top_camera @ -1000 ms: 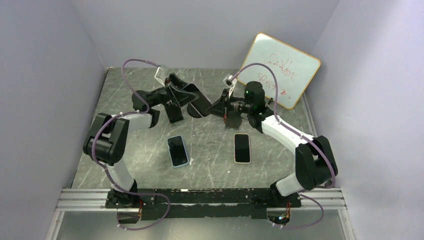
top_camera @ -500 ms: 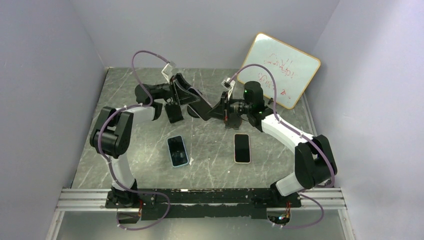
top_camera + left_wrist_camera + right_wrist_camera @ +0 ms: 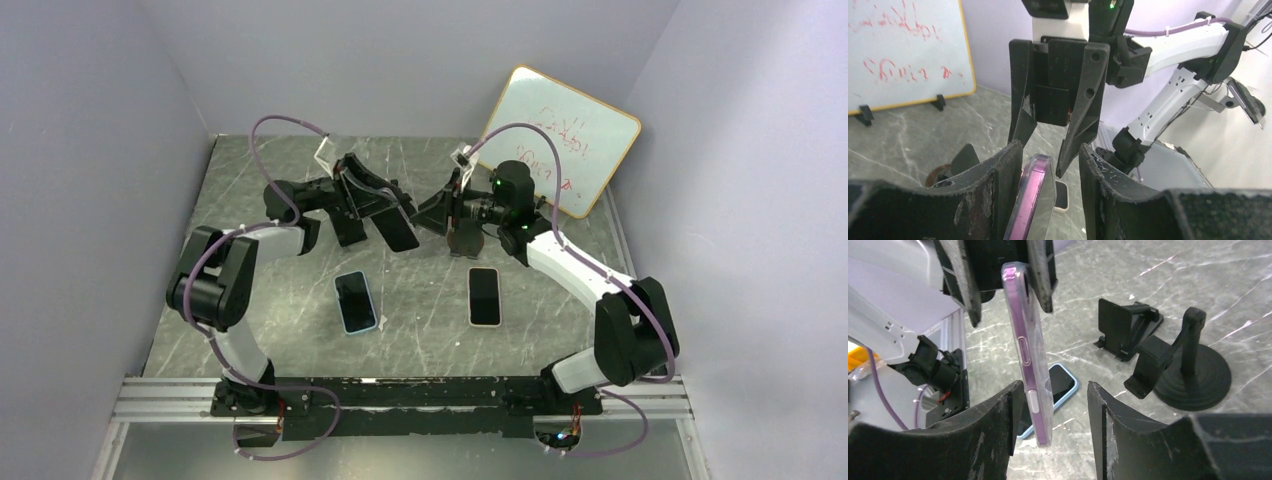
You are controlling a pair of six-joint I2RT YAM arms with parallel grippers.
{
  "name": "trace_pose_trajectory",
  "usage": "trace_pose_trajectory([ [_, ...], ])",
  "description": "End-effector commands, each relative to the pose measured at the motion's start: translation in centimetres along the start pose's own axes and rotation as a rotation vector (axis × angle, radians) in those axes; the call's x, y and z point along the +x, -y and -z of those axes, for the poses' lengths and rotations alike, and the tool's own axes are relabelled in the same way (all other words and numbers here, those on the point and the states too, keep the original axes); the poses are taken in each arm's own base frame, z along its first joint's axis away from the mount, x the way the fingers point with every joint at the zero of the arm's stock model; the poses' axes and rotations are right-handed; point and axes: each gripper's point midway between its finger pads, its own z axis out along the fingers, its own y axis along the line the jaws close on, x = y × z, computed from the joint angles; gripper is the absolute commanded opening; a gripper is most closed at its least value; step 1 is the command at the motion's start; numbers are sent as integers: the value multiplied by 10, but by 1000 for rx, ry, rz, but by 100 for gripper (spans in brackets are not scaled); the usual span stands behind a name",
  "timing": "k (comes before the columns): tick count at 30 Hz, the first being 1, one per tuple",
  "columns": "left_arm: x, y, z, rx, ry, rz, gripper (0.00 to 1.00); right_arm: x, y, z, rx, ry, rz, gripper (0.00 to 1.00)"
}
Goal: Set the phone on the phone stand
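Note:
A purple phone in a clear case hangs in the air over the table's middle, held by my left gripper. In the left wrist view the phone lies against the left finger, with a gap to the other. My right gripper faces it, open; in the right wrist view the phone's lower end hangs between the right gripper's spread fingers, close to one of them. A black round-based phone stand and a smaller folding stand sit on the table behind.
A blue-cased phone and a pale-cased phone lie flat on the table nearer the arm bases. A whiteboard leans at the back right. The round stand sits between the two wrists, the other stand under the left.
Both grippers met on the phone a second ago. Now the right gripper's fingers stand apart from it and the left gripper carries the phone, tilted lower toward the table.

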Motion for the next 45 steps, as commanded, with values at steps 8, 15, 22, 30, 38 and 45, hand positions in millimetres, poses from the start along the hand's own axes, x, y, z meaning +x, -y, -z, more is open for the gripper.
trace_pose_trajectory([
  [8, -101, 69, 3, 48, 360, -476, 5, -30, 8, 14, 90, 224, 19, 79],
  [15, -123, 81, 1, 66, 423, -476, 5, -39, -2, 26, 29, 367, 30, 91],
  [22, -140, 100, 2, 89, 473, -493, 5, -46, -16, 27, -91, 460, 23, 92],
  [30, -149, 102, 3, 83, 512, -487, 5, -45, -20, 19, -184, 496, -19, 91],
  [38, -174, 114, -1, 108, 612, -492, 5, -41, -26, -5, -185, 483, 4, 91],
  [45, -182, 125, -14, 158, 653, -470, 5, -36, -24, -39, -60, 434, 77, 93],
])
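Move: The left gripper holds the phone; the round-based phone stand, its likely goal, is roughly 20 cm ahead, 1 cm left and 22 cm below. Counted from the left gripper, the folding stand is some 18 cm ahead and 14 cm left, and the blue-cased phone 2 cm ahead and 10 cm left, both on the table. From the right gripper, already parted around the held phone, the round stand is about 20 cm ahead, 4 cm left and 17 cm below. Keep the left grip on the phone and raise it about 15 cm clear of the right fingers, easing slightly forward and left, the left fingertips tilting up and swinging counter-clockwise. Open the right gripper wide, draw it 2 cm right, then bring it back left while rising about 3 cm and tipping its fingers up some 25 degrees. ##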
